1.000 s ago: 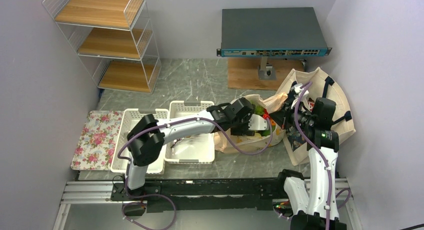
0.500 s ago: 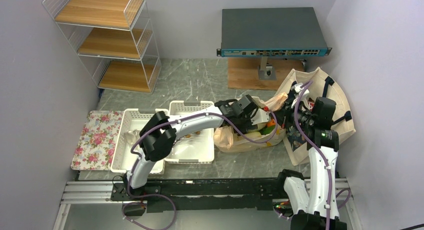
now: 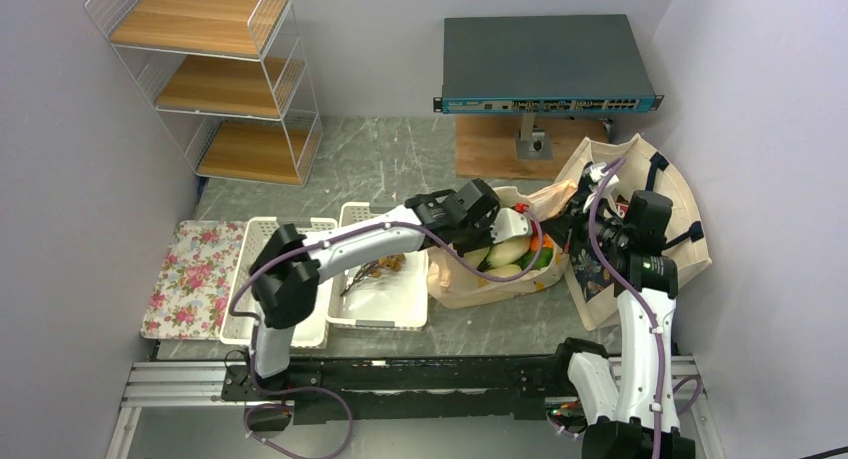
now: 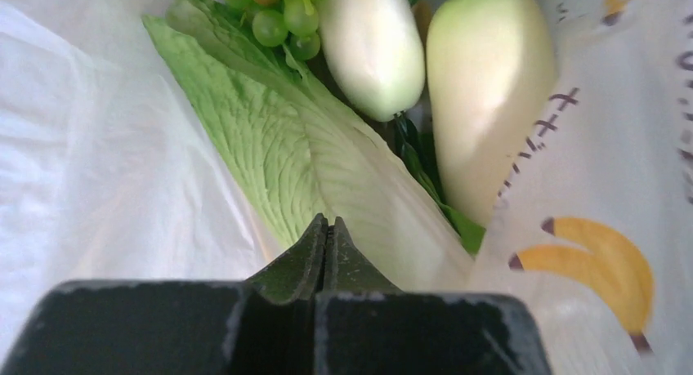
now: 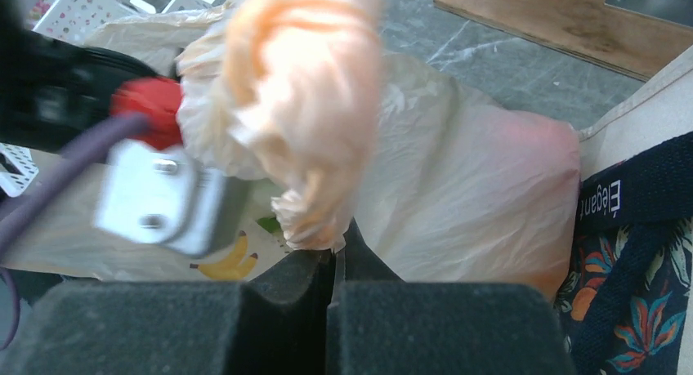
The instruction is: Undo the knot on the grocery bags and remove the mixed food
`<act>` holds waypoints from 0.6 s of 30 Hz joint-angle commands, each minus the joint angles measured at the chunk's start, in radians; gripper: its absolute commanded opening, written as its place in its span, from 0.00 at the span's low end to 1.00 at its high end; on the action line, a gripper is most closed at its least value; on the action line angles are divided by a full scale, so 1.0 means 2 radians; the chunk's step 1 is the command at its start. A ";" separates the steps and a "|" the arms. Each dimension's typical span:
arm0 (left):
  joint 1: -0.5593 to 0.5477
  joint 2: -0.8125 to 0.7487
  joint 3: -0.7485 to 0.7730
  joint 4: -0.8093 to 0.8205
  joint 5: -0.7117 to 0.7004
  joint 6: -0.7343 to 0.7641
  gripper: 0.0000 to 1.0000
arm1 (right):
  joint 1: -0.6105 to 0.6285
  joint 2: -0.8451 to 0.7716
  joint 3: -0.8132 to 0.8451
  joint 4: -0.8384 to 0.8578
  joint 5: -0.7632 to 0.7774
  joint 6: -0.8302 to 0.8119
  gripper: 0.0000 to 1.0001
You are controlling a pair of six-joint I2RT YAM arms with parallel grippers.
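The peach-beige plastic bag lies open mid-table beside the cream tote with its navy strap. My left gripper is down inside the bag, jaws shut, tips resting against a cabbage leaf; nothing shows between them. Two white radishes and green grapes lie just beyond. My right gripper is shut on the lower end of the bag's bunched, twisted top, holding it up. In the top view, the left gripper and right gripper meet over the bag mouth.
Two white baskets and a floral tray sit left of the bag; some brown bits lie in the nearer basket. A wire shelf stands back left. A network switch sits above a wooden board.
My left gripper has closed from open inside the bag and its wrist has shifted slightly back and left, uncovering the radishes. The right gripper keeps its hold in place.
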 commanded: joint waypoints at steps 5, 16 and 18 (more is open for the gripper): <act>-0.008 -0.110 -0.032 0.093 0.073 0.054 0.00 | 0.002 0.003 0.005 0.009 0.000 -0.001 0.00; -0.026 -0.042 0.018 -0.002 0.011 -0.113 0.53 | 0.001 0.008 0.023 0.024 0.014 0.041 0.00; -0.030 -0.036 0.007 -0.002 -0.012 -0.147 0.63 | 0.002 0.009 0.026 0.024 0.021 0.051 0.00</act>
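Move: The lettuce in the grocery bag lies just beyond the left gripper's shut tips, its middle about 3 cm right, 1 cm ahead and 4 cm below. Beyond it, some 3 cm below the hand, are the white gourd 6 cm right and 1 cm ahead, and the grapes 6 cm right and 4 cm ahead; the pale squash lies 6 cm right, 3 cm back and 4 cm below. From the right gripper the lettuce is about 12 cm left, level fore and aft, 13 cm below. Raise the left gripper, still shut, about 10 cm away from the lettuce, easing slightly back and right and tilting the fingers some 15 degrees farther to the right. Then open the fingers to about half and bring them roughly 4 cm back down over the lettuce. Keep the right gripper in place, still pinching the bag's bunched edge. ##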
